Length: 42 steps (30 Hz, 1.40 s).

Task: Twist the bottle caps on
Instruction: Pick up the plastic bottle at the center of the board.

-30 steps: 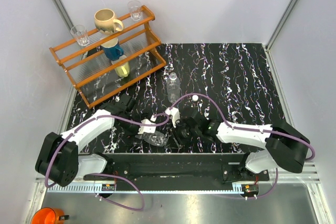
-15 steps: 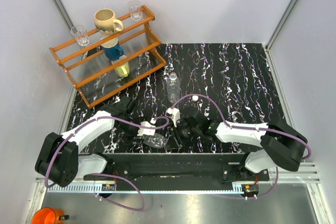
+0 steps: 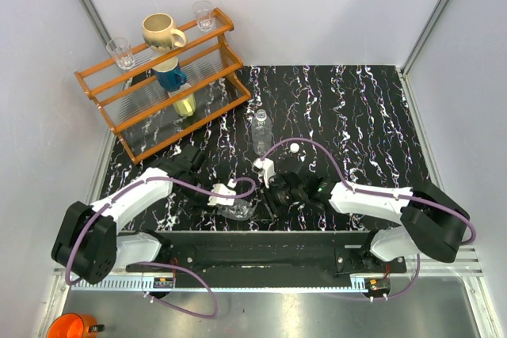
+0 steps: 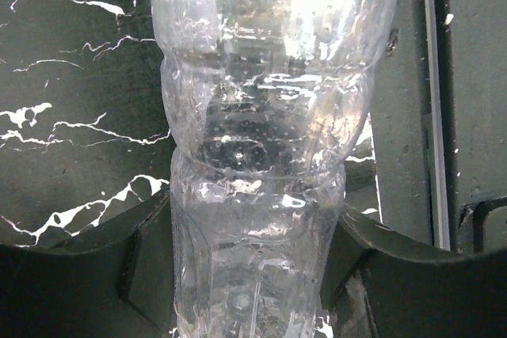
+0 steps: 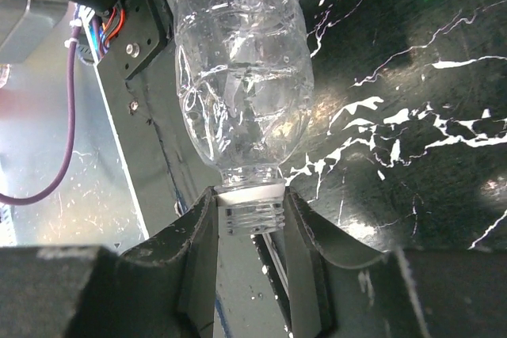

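A clear bottle (image 3: pixel 238 211) lies on its side near the table's front edge, between my two grippers. My right gripper (image 5: pixel 249 213) is shut on its bare threaded neck, which carries no cap. My left gripper (image 4: pixel 253 263) is closed on the ribbed body of the same bottle (image 4: pixel 261 116), with both pads against its sides. A second clear bottle (image 3: pixel 261 129) stands upright further back at mid-table. One small white bottle cap (image 3: pixel 294 148) lies on the table just right of it. In the top view my left gripper (image 3: pixel 224 199) and right gripper (image 3: pixel 268 198) sit either side of the lying bottle.
A wooden rack (image 3: pixel 207 113) stands at the back left with a cream mug (image 3: pixel 162 32), two drinking glasses (image 3: pixel 121 52), a blue cup (image 3: pixel 169 77) and a yellowish cup (image 3: pixel 184 104). The metal front rail (image 3: pixel 261 243) runs just in front of the lying bottle. An orange object (image 3: pixel 70 327) lies off the table at the bottom left.
My left gripper's jaws have come in from wide open onto the bottle's body. The right gripper kept its hold on the neck and shifted slightly right.
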Tool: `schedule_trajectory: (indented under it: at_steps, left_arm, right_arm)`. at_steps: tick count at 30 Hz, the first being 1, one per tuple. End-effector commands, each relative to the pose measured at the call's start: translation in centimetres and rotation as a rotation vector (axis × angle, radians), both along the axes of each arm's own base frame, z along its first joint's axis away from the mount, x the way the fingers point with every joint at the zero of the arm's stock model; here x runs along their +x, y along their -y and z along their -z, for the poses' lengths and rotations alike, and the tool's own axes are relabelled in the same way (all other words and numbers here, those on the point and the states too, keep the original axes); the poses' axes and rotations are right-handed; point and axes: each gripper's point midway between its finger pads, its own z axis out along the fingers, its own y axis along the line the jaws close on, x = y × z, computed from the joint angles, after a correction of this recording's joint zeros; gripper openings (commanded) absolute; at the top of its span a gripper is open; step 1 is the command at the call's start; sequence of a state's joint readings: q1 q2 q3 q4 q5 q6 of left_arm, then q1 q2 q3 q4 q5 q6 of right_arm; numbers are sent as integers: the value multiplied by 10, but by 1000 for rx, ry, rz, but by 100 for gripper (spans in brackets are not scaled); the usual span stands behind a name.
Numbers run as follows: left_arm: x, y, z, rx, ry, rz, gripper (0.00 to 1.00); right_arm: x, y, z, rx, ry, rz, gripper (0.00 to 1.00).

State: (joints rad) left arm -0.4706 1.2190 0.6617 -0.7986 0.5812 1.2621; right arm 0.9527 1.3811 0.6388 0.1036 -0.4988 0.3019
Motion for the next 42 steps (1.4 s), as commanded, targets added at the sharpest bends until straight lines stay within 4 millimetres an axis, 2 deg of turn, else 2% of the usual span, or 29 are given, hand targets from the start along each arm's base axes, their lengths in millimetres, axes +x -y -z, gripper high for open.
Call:
schedule_trajectory:
  at_steps: [1, 5, 10, 13, 17, 18, 20, 22, 23, 24, 25, 26, 27, 29, 30, 32, 33, 35, 36, 42]
  left_arm:
    - [9, 0, -16, 3, 26, -56, 56]
    - [5, -3, -16, 16, 0, -99, 55]
    - [-4, -9, -14, 51, -59, -157, 51]
    - [-5, -10, -17, 60, -85, -198, 48]
    - [-7, -7, -25, 31, -96, -231, 46]
    - [-5, -5, -28, 17, -89, -239, 46]
    - [-2, 0, -34, -3, -97, -272, 45]
    - [-1, 4, -40, -23, -106, -285, 44]
    - [1, 6, -43, -32, -109, -304, 43]
    - [2, 7, -45, -38, -111, -309, 42]
    - [1, 7, -45, -42, -117, -311, 41]
    - [1, 8, -45, -44, -123, -317, 40]
    - [1, 9, -45, -47, -126, -322, 40]
    - [2, 10, -44, -49, -133, -337, 40]
    - [0, 10, -42, -46, -143, -337, 40]
    - [0, 9, -42, -49, -146, -347, 39]
    - [-1, 9, -41, -43, -146, -348, 39]
    - [-2, 7, -40, -41, -141, -356, 39]
    - [-1, 6, -40, -42, -133, -357, 38]
    - [-7, 2, -32, -27, -146, -364, 38]
  right_arm:
    - [35, 7, -14, -36, 70, 169, 41]
    - [49, 16, -38, -6, 149, 260, 56]
    - [71, 37, -86, 30, 265, 417, 69]
    - [82, 53, -96, 10, 285, 533, 74]
    - [98, 88, -78, -98, 247, 774, 75]
    - [101, 104, -62, -173, 210, 879, 75]
    - [98, 110, -49, -231, 175, 911, 74]
    - [91, 120, -26, -284, 120, 955, 72]
    - [88, 122, -19, -289, 109, 970, 71]
    - [90, 124, -22, -259, 120, 1007, 71]
    - [85, 130, -12, -271, 133, 1016, 71]
    - [80, 126, -13, -256, 160, 999, 71]
    - [84, 129, -18, -237, 213, 1029, 71]
    - [84, 132, -15, -261, 246, 1029, 71]
    - [83, 135, -8, -311, 264, 1025, 71]
    - [85, 134, -7, -348, 277, 1027, 71]
    - [84, 136, 3, -404, 283, 1022, 71]
    - [86, 131, 5, -426, 282, 1020, 71]
    - [85, 131, 13, -468, 283, 1009, 72]
    - [86, 117, 28, -506, 250, 978, 72]
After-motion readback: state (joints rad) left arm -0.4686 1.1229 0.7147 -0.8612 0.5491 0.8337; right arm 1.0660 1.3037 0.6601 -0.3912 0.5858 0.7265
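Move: The right fingers are shut on the neck of the plastic bottle, whose body the left gripper holds. The near cap, hidden under the right arm, lies about 13 cm right, 8 cm ahead and 7 cm below the right hand. The far cap is some 20 cm ahead and 12 cm right, equally low; the standing bottle is about 19 cm straight ahead. From the left hand, the near cap is roughly 24 cm right, 4 cm ahead and 3 cm lower. Open the right gripper off the bottle neck, lift it some 9 cm while going forward, then swing right and sink about 13 cm to come down over the near cap, turning the wrist clockwise until the fingers slant forward and down. Keep the left grip on the bottle, raise it about 3 cm and turn it some 20 degrees counter-clockwise. ##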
